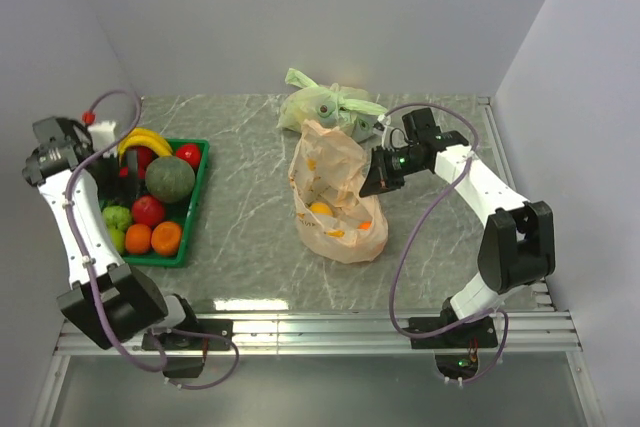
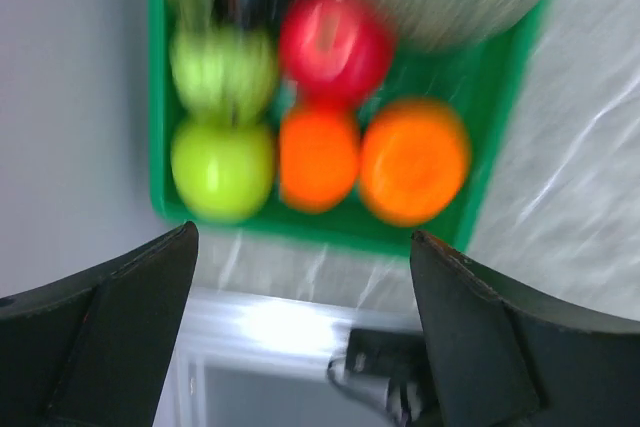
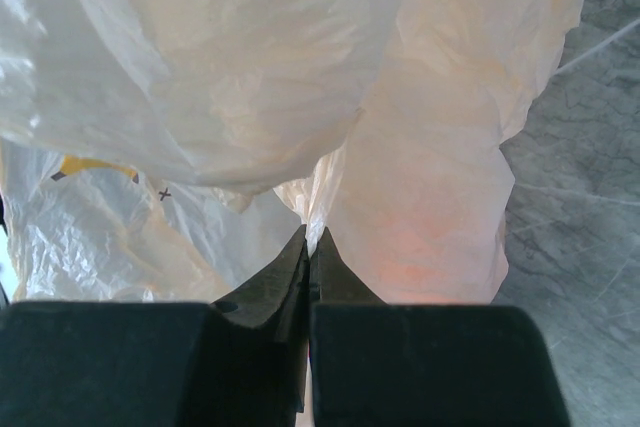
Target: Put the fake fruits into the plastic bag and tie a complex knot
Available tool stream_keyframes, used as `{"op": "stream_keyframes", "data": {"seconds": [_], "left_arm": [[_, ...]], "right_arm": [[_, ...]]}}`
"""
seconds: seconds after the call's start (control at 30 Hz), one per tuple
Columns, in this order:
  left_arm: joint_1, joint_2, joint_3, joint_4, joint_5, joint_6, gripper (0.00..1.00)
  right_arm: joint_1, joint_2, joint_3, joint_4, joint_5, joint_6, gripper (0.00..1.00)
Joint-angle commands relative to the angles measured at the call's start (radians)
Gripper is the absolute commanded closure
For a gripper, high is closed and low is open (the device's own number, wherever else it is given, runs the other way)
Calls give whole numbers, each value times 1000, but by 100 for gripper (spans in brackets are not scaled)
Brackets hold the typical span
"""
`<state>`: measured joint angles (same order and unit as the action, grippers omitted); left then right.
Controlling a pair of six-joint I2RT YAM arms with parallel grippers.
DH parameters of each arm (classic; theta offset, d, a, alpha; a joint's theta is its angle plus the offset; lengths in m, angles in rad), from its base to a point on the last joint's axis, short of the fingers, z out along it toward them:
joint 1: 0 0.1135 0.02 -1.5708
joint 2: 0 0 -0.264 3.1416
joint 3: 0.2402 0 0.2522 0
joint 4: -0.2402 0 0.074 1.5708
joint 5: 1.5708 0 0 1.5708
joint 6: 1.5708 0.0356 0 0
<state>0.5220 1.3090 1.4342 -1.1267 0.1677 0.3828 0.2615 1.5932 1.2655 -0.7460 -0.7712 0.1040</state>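
The peach plastic bag point(image 1: 335, 202) stands open mid-table, with orange fake fruits point(image 1: 321, 210) showing through it. My right gripper point(image 1: 376, 175) is shut on the bag's right edge; in the right wrist view its fingertips point(image 3: 308, 232) pinch a fold of the film point(image 3: 420, 197). More fake fruits lie in the green tray point(image 1: 196, 202): a banana point(image 1: 145, 139), a red apple point(image 2: 335, 42), two oranges point(image 2: 414, 159) and a green apple point(image 2: 222, 167). My left gripper point(image 2: 305, 257) hangs wide open above the tray's left side, holding nothing. The knot is out of view.
A large dark green melon point(image 1: 170, 179) fills the tray's middle. A tied pale green bag point(image 1: 325, 105) lies behind the peach bag near the back wall. Grey walls close in on the left, back and right. The table's metal front rail point(image 1: 320, 322) runs along the near edge.
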Motion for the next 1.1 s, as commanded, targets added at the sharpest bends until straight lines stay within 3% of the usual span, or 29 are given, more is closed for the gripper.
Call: {"op": "stream_keyframes", "data": {"seconds": [0.0,0.2,0.37,0.67,1.07], "left_arm": [[84,-42,-131,-114,-80,183,8],[226,-57,-306,20,-123,347,11],[233,-28,-351,113,-125,421,11],[239,128,-290,160,-94,409,9],[239,203,-374,283,-62,415,7]], "right_arm": [[-4,4,52,-18,9,-33,100],[-5,17,58,-16,16,-35,100],[-5,14,54,-13,23,-32,100],[-5,16,55,-18,23,-30,100],[-5,20,67,-24,16,-24,100]]}}
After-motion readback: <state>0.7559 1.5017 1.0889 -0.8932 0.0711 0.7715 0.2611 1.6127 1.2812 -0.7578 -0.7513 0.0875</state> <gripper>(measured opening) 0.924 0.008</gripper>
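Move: The green apple in the near left corner of the basket lies about 18 cm below the left hand, some 4 cm back and 8 cm to its left. The light-green knobbly fruit sits about 6 cm farther out from the apple. The small orange is 6 cm to the apple's right, and the red fruit is about 4 cm ahead of the hand, level sideways. From the right hand, the apple is roughly 65 cm left and 7 cm back, 12 cm lower. The left hand sinks about 14 cm in all towards the green apple, first dropping fast while swinging back some 10 cm and a little left, then easing down while it comes forward again about 4 cm and keeps drifting left. The wrist tips some 20 degrees so the fingers point more nearly straight down, and the fingers stay wide open, coming close over the apple on either side without closing on it; the right hand keeps its pinch on the plastic bag's rim, almost still. ##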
